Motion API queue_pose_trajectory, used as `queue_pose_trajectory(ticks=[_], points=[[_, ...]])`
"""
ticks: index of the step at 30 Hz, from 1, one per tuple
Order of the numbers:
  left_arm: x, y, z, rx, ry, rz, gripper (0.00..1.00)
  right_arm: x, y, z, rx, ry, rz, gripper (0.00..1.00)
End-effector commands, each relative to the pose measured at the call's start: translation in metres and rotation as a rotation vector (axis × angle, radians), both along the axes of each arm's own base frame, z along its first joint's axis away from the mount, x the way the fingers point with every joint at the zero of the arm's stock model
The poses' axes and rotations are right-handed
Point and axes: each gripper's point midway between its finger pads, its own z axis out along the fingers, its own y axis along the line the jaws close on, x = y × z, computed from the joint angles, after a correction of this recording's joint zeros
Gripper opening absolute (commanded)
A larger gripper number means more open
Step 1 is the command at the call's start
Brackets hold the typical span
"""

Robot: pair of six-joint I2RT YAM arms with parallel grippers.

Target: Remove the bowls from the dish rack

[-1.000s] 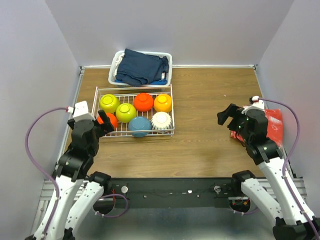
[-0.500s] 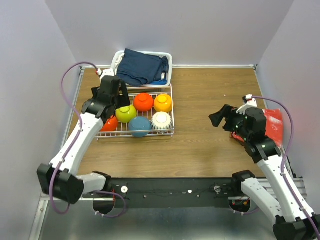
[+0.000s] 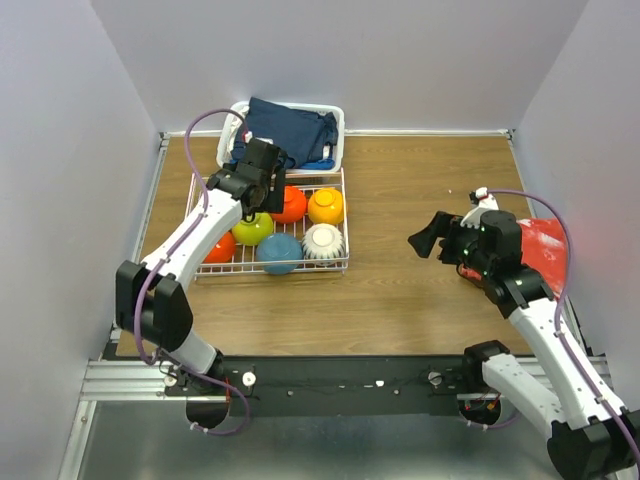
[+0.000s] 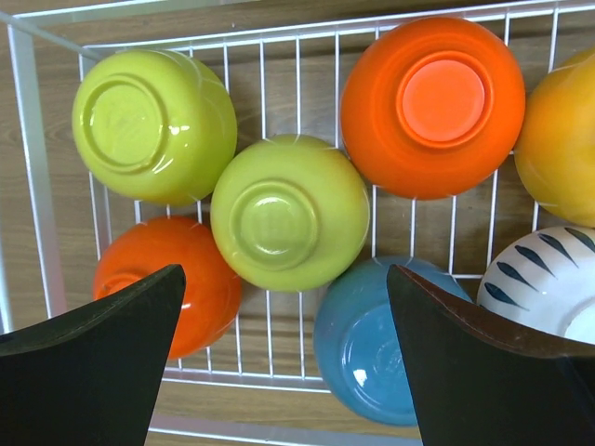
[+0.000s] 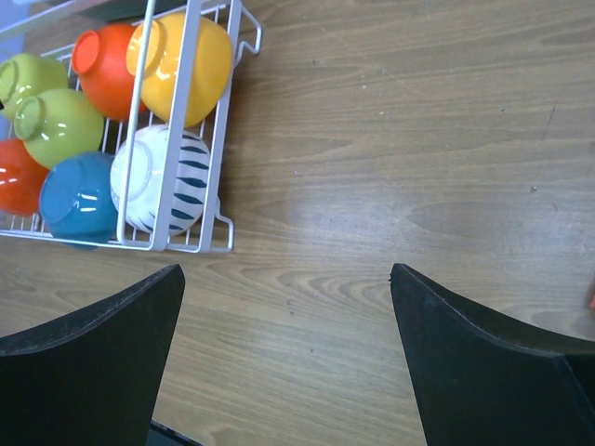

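The white wire dish rack (image 3: 276,268) on the table's left holds several upturned bowls. In the left wrist view they are two lime-green (image 4: 153,125) (image 4: 290,212), two red-orange (image 4: 432,107) (image 4: 167,283), a blue (image 4: 372,339), an orange-yellow (image 4: 562,139) and a white patterned one (image 4: 548,279). My left gripper (image 3: 262,175) hovers open above the rack's back left, its jaws wide over the middle lime-green bowl, touching nothing. My right gripper (image 3: 428,238) hangs open over bare wood right of the rack; its view catches the rack's end (image 5: 186,121) and the white bowl (image 5: 153,181).
A white plastic basket with dark blue cloth (image 3: 285,135) stands just behind the rack. A red bag (image 3: 545,250) lies at the table's right edge under the right arm. Grey walls close the table on three sides.
The left arm has stretched from the near left side out over the rack and further right above the bowls. The right gripper has drifted slightly left. Both stayed open.
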Motion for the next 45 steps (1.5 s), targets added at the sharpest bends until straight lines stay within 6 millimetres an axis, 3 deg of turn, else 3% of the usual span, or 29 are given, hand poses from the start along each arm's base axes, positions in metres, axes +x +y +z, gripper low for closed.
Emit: queue_pose_trajectory(ticks=[1,7,12,23,27,31,39,45], points=[[0.002,-0.008,-0.013,0.035,0.067,-0.020,0.99,0.002,0.010,0.007,0.016,0.001,0.050,1.00],[0.001,-0.013,-0.032,0.148,0.138,-0.024,0.99,0.004,0.014,0.004,0.028,0.009,0.066,1.00],[-0.007,-0.018,-0.035,0.190,0.160,-0.026,0.99,0.005,0.014,0.001,0.012,0.020,0.072,1.00],[-0.046,-0.027,-0.028,0.056,0.184,-0.034,0.99,0.009,0.017,-0.012,-0.033,0.051,0.118,1.00],[-0.061,-0.031,-0.028,-0.042,0.183,-0.006,0.99,0.011,0.019,-0.017,-0.035,0.066,0.127,1.00],[-0.067,-0.051,-0.028,-0.288,0.200,-0.002,0.99,0.013,0.020,-0.021,-0.033,0.064,0.135,1.00],[-0.067,-0.044,-0.038,-0.586,0.225,0.060,0.99,0.015,0.019,-0.026,-0.058,0.070,0.147,1.00],[-0.060,-0.033,-0.043,-0.679,0.212,0.095,0.99,0.017,0.022,-0.026,-0.046,0.071,0.146,1.00]])
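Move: The blue bowl lies about 6 cm back and 7 cm right of the left hand, some 13 cm below. At about the same depth, the middle green bowl is 2 cm ahead and straight below, the striped white bowl 4 cm back and 17 cm right, and the front orange bowl 3 cm back and 9 cm left. From the right hand, the blue bowl is roughly 5 cm ahead, 36 cm left and 15 cm below. The open left hand heads for the blue bowl without visible contact. It first sinks about 4.5 cm, edging right, then draws back some 7 cm with a slight rise, and sinks again while rolling its left side down about 30 degrees and tipping steeper. The right hand, also open, eases down about 3.5 cm. ##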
